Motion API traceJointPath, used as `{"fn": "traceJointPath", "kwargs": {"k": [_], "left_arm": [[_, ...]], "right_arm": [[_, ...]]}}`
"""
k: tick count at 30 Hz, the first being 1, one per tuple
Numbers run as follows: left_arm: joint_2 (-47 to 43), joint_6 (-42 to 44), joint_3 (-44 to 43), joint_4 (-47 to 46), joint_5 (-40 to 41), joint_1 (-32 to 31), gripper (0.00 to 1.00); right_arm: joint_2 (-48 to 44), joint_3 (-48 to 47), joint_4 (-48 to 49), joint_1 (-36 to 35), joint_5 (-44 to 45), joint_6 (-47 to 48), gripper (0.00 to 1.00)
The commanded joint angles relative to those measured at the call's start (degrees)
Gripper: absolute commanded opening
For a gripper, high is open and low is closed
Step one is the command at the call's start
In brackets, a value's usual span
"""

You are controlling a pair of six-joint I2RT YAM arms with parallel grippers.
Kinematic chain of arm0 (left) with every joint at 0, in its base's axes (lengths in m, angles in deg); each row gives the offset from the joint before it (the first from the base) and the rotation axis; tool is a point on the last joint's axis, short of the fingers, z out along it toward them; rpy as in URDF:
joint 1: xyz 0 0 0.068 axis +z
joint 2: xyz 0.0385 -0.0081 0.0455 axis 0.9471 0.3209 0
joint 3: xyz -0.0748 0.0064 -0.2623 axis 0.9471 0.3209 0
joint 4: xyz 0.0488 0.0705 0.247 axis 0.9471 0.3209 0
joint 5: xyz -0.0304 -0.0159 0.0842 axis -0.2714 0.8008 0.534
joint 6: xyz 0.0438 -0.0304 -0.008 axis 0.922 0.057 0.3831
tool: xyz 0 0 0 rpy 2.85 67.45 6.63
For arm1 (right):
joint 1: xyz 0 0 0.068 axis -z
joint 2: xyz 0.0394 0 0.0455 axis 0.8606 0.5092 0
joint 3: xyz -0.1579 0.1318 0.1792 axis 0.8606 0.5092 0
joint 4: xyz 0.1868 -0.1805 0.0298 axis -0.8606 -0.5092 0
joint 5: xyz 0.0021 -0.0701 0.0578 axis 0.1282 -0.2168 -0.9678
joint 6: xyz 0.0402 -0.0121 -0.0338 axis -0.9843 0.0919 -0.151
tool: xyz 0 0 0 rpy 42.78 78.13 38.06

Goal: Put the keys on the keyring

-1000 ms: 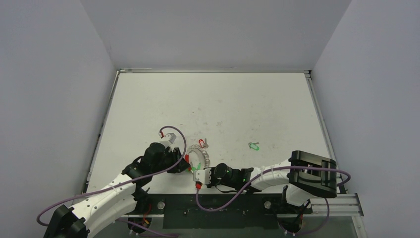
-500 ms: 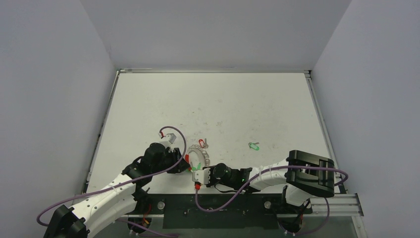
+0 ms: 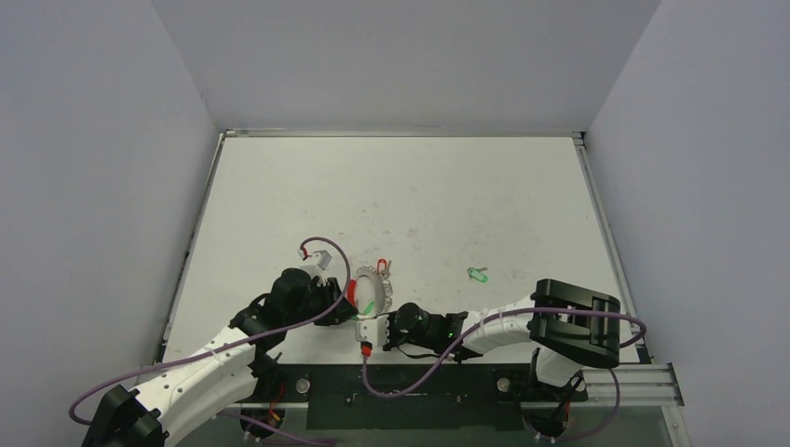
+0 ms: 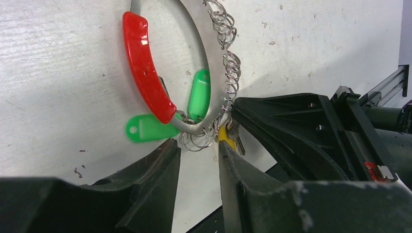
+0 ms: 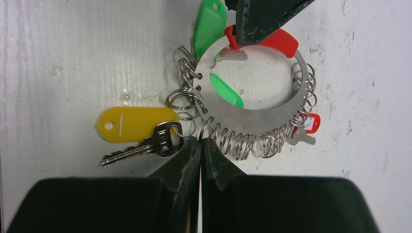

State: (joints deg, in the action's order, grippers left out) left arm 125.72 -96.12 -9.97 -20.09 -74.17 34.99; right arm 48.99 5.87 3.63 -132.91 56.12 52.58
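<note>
The keyring point(image 5: 262, 119) point(image 3: 374, 284) is a flat silver ring edged with small wire loops, with a red curved segment point(image 4: 145, 68). It lies between both arms. Two green-tagged keys point(image 4: 150, 130) hang on it, plus a red one point(image 5: 311, 124). A yellow-tagged key point(image 5: 136, 124) lies against its front side. My right gripper point(image 5: 200, 141) is shut, its tips touching the loops beside that key. My left gripper point(image 4: 197, 148) stands part-way open. The ring's rim sits just past its tips, and loops hang in the gap. Another green key point(image 3: 478, 275) lies alone to the right.
The table's front edge and the black mounting rail point(image 3: 410, 391) run just in front of both grippers. Purple cables point(image 3: 321, 244) loop over the arms near the ring. Grey walls enclose the table on three sides.
The right gripper has shifted slightly left and closed its jaws at the ring's edge. The keyring has moved a little toward the back. The left gripper has held its place.
</note>
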Motion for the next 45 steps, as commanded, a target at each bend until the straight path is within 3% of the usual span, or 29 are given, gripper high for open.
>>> {"fn": "traceJointPath", "kwargs": {"k": [1, 7, 15, 26, 31, 34, 39, 45], "left_arm": [[-0.9, 0.3, -0.7, -1.1, 0.4, -0.2, 0.33], [-1.6, 1.5, -1.5, 0.1, 0.9, -0.1, 0.33], [-1.9, 1.9, -1.7, 0.0, 1.1, -0.2, 0.32], [-5.7, 7.7, -1.9, -2.5, -1.2, -0.2, 0.33], [-9.9, 11.7, -1.7, -3.1, -1.1, -0.1, 0.34], [-12.3, 12.2, -1.4, -3.3, -0.4, -0.2, 0.35], [-15.6, 12.0, -0.8, -4.0, 0.5, -0.2, 0.36], [-17.2, 11.8, -0.5, -3.5, 1.2, -0.2, 0.37]], "right_arm": [[-1.9, -1.4, -2.1, 1.4, -4.3, -0.6, 0.0], [-6.0, -0.6, -2.8, 4.8, -10.1, -4.7, 0.0], [-7.7, -4.4, -7.1, 13.6, -27.4, -16.3, 0.0], [-7.1, -8.6, -14.0, 14.6, -39.7, -16.2, 0.0], [-9.4, -9.4, -19.2, 14.9, -34.8, -13.9, 0.0], [-10.2, -8.9, -20.8, 14.4, -30.4, -11.0, 0.1], [-10.4, -5.6, -18.0, 11.6, -21.5, -3.9, 0.2], [-6.3, -4.3, -13.4, 7.5, -10.6, -2.0, 0.24]]}}
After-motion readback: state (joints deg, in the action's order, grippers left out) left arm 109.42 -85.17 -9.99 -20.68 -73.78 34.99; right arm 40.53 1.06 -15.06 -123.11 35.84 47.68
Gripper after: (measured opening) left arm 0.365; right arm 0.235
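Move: The right fingers are already shut on a small wire ring at the keyring's near right rim. The middle of the keyring's oval plate lies about 5 cm ahead and 3 cm left of them, at table height; the yellow-tagged key 4 cm back and 1 cm left, the red-tagged key 10 cm ahead and 1 cm right, the outer green tag level and 7 cm left. From the left hand, the plate's middle is about 3 cm ahead, 4 cm right, 5 cm below. The pinched ring at the rim goes up about 4.5 cm in the right fingers, drifting slightly forward and right, then some 3 to 4 cm back, while the hand rolls some 35 degrees, its forward side dipping. The fingers then open and let go; the right hand edges forward and right, sinking about 2 cm and half undoing the roll. The left hand, empty, rises about 6 cm off the keyring, its fingers tipping up. ##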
